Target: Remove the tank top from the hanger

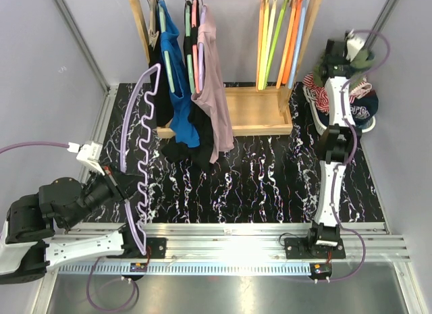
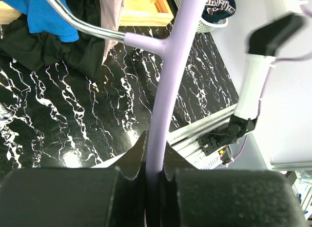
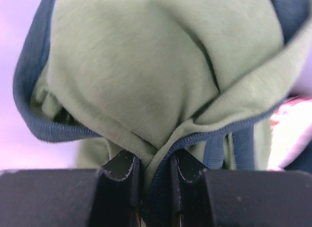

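Note:
An empty lavender hanger [image 1: 138,145] with a wavy edge stands on end over the left side of the table. My left gripper [image 1: 120,179] is shut on its bar. In the left wrist view the lavender bar [image 2: 168,90] runs up from between the jaws of that gripper [image 2: 155,158]. The tank top [image 3: 146,66], pale green with blue trim, is bunched and pinched in my right gripper [image 3: 155,173]. That right gripper [image 1: 351,47] hangs over the far right corner with the green tank top [image 1: 362,57] in its jaws, well apart from the hanger.
A wooden rack [image 1: 256,111] at the back holds blue, black and pink garments [image 1: 202,77] and several bare coloured hangers [image 1: 280,37]. A white basket [image 1: 370,125] of clothes sits under the right gripper. The table is black marble with a metal rail at the near edge.

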Motion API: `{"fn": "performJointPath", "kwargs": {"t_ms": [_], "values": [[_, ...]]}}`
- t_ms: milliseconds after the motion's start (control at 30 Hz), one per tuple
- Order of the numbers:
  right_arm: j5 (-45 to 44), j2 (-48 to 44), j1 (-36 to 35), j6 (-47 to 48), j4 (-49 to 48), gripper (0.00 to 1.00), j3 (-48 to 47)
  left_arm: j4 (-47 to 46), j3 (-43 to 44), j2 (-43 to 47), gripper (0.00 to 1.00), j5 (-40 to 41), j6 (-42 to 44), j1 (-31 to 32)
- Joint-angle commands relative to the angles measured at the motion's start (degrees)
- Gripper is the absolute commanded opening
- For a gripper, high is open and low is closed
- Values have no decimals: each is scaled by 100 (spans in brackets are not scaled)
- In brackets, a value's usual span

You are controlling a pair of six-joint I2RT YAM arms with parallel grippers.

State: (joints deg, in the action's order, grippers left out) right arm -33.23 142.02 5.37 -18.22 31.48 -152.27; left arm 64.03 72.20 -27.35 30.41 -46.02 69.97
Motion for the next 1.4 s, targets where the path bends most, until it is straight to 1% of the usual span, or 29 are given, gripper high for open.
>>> {"fn": "performJointPath", "kwargs": {"t_ms": [0, 33, 67, 133, 233, 300, 333, 367, 400, 433, 467, 500, 533, 567, 733, 800, 867, 900, 933, 1000, 1033, 1100, 1133, 1200, 1233, 1267, 1300, 1333, 1367], "values": [[247, 1257, 307, -488, 1524, 0, -409, -207, 92, 160, 0, 105, -100, 25], [238, 1354, 351, -951, 1875, 0, -287, -189, 92, 160, 0, 149, -126, 16], [726, 1425, 482, -1112, 1922, 0, 140, -154, 109, 143, 0, 149, -144, 16], [1404, 1530, 658, -1386, 2158, 0, 329, -110, 136, 116, 0, 167, -170, 25], [2230, 1996, 930, -1431, 2729, 0, -564, -66, 145, 20, 0, 149, -171, 25], [2330, 1813, 1080, -1387, 2732, 0, -559, -57, 171, -76, 0, 123, -127, 25], [2400, 1377, 1098, -1299, 2409, 0, -393, -66, 189, -95, 0, 105, -118, 25], [2514, 1103, 1116, -1203, 2189, 5, 131, -83, 224, -129, 0, 105, -74, 25], [2523, 813, 1116, -1045, 1960, 16, 423, -92, 233, -165, 0, 96, -56, 16], [2550, 540, 1116, -974, 1506, 31, 678, -101, 241, -182, 0, 122, -39, 25], [2663, 50, 1116, -895, 1318, 51, 1046, -153, 259, -191, 0, 140, -13, 25], [2655, -320, 1116, -798, 1134, 85, 1119, -189, 268, -200, 0, 175, 23, 25], [2673, -506, 1116, -754, 1062, 98, 1129, -224, 277, -191, 0, 193, 58, 25], [2725, -682, 1116, -701, 957, 100, 1155, -259, 303, -191, 0, 228, 110, 16], [2866, -2043, 1125, -534, 402, 100, 1060, -409, 452, -244, 0, 413, 461, 25], [2727, -2396, 1125, -630, 751, 100, 875, -383, 558, -323, 0, 404, 708, 25], [2262, -3037, 1124, -753, 1112, 100, 874, -295, 671, -498, 0, 308, 962, 25], [2121, -3283, 1125, -901, 1306, 100, 970, -286, 698, -569, 0, 246, 1050, 25], [2050, -3825, 1125, -946, 1682, 100, 1249, -286, 699, -613, 0, 124, 1121, 25], [2258, -4451, 1125, -1052, 1922, 100, 1767, -286, 699, -753, 0, -8, 1323, 25], [2773, -5246, 1125, -1052, 1836, 100, 2554, -286, 707, -797, 0, -174, 1393, 25], [3285, -6111, 1116, -1357, 1704, 100, 3375, -163, 733, -1007, 0, -299, 1569, 25], [4445, -6916, 1124, -1360, 1277, 100, 4162, -93, 795, -1113, 0, -421, 1622, 25], [5455, -7502, 916, -1543, 905, 100, 4713, 188, 865, -1367, 0, -501, 1806, 16], [6251, -7861, 783, -1640, 703, 100, 5133, 258, 874, -1447, 0, -649, 1885, 16], [6807, -8004, 660, -1780, 536, 100, 5380, 390, 900, -1518, 0, -712, 2025, 25], [7343, -8110, 380, -2199, 21, 100, 5670, 469, 918, -1606, 0, -799, 2105, 25], [8419, -8267, 186, -2386, -219, 100, 6178, 548, 962, -1763, 0, -1009, 2193, 16], [8795, -8304, 45, -2536, -370, 100, 6383, 749, 997, -1860, 0, -1098, 2316, 16]]}}
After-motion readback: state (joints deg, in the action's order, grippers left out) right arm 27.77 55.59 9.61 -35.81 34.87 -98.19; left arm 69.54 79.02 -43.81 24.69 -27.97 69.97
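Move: The right hand, holding the green tank top, is over the far part of the laundry basket, whose middle lies about 8 cm back, 3 cm left and 20 cm below. The red-striped top in it is roughly 5 cm back, 2 cm left and 13 cm below; the rack's wooden tray is about 8 cm back, 34 cm left and 25 cm below. From the left hand, the basket lies some 45 cm ahead, 60 cm right and 28 cm below. Right lowers tank top 15 cm into the basket, opens, rises, retreats some 40 cm; left rolls the held hanger. ##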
